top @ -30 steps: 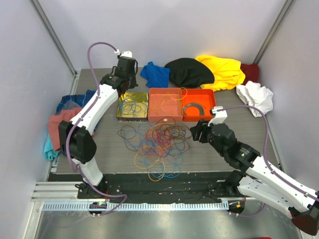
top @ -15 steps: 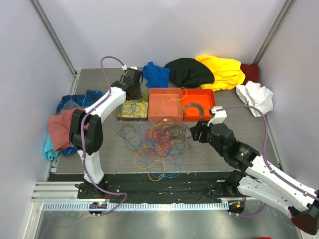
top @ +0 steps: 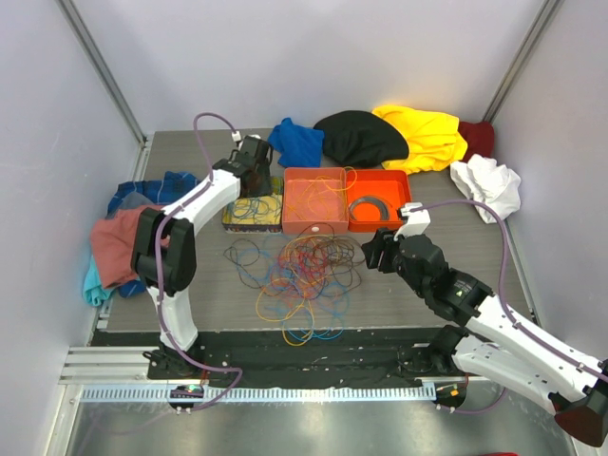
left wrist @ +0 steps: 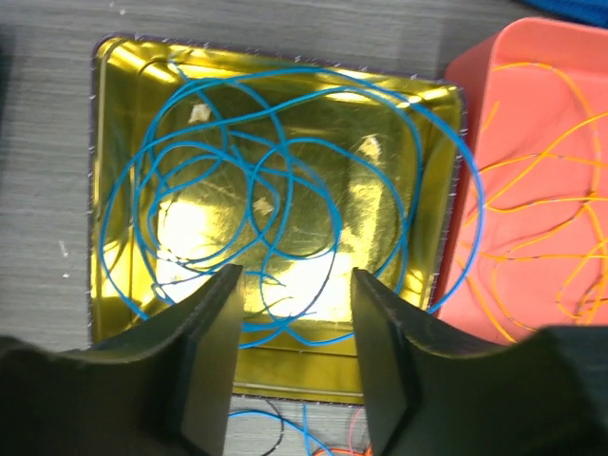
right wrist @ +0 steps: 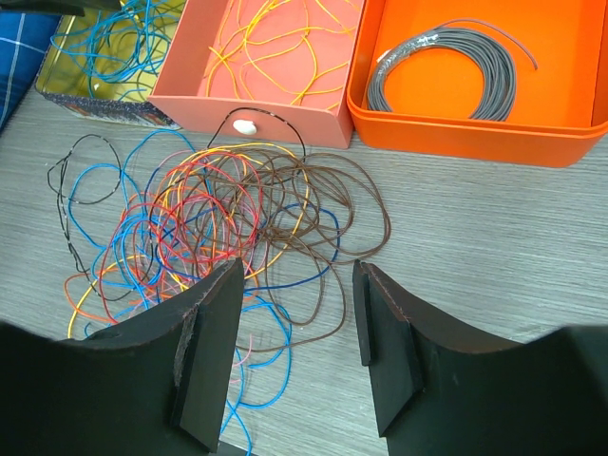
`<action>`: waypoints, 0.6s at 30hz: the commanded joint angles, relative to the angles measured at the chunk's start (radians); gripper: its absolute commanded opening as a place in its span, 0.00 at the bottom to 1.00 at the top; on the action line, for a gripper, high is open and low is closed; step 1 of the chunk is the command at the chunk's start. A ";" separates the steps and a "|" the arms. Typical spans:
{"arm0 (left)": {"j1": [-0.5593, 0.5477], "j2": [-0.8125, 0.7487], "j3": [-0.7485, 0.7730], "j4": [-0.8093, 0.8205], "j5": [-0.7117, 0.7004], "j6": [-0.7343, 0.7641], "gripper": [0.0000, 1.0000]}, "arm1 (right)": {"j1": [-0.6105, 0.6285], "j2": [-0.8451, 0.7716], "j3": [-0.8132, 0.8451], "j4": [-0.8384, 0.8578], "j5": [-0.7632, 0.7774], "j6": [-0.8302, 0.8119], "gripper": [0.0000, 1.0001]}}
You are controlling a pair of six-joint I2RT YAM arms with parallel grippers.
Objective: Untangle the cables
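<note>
The cables (top: 302, 271) lie in a loose tangle of red, orange, blue, brown and dark loops mid-table, also seen in the right wrist view as cables (right wrist: 214, 228). Blue cables (left wrist: 261, 204) lie coiled in a gold tray (left wrist: 380, 123), and thin orange cables (left wrist: 546, 223) lie in a salmon tray (left wrist: 551, 95). My left gripper (top: 255, 182) hangs over the gold tray's near edge; in its wrist view the left gripper (left wrist: 294, 280) is open and holds nothing. My right gripper (top: 372, 252) is just right of the tangle. The right gripper (right wrist: 296, 275) is open, with bare table and brown loops below.
A salmon tray (top: 313, 226) and an orange tray (top: 380, 224) with a grey coil (right wrist: 442, 71) stand behind the tangle. Along the back lie blue (top: 296, 141), black (top: 361, 138), yellow (top: 423, 133), red (top: 478, 138) and white (top: 484, 185) cloths. More cloths (top: 119, 242) lie left.
My left arm has come almost straight down over the gold tray, and its jaws have opened. The right arm has not moved.
</note>
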 commanded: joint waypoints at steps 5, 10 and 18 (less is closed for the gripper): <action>0.004 -0.153 -0.020 0.000 -0.112 0.002 0.66 | 0.005 -0.014 0.021 0.013 0.010 0.000 0.57; -0.005 -0.338 -0.121 0.051 -0.200 -0.018 1.00 | 0.005 -0.019 0.025 -0.001 0.008 0.003 0.57; -0.203 -0.670 -0.362 0.071 -0.376 -0.003 1.00 | 0.006 0.010 0.001 0.014 -0.014 -0.005 0.56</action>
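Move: The left hand is just above the gold tin with the released blue cable; the tin's middle is about 1 cm ahead, 1 cm left and 6 cm below. The tangle of cables lies some 15 cm back, 14 cm right and 10 cm below, and the pink box about 1 cm ahead, 14 cm right and 6 cm below. From the right hand, the tangle is about level, 14 cm left and 17 cm below. Left hand lifts some 14 cm off the gold tin, then draws back 8 cm, opening fully and tipping upward. ##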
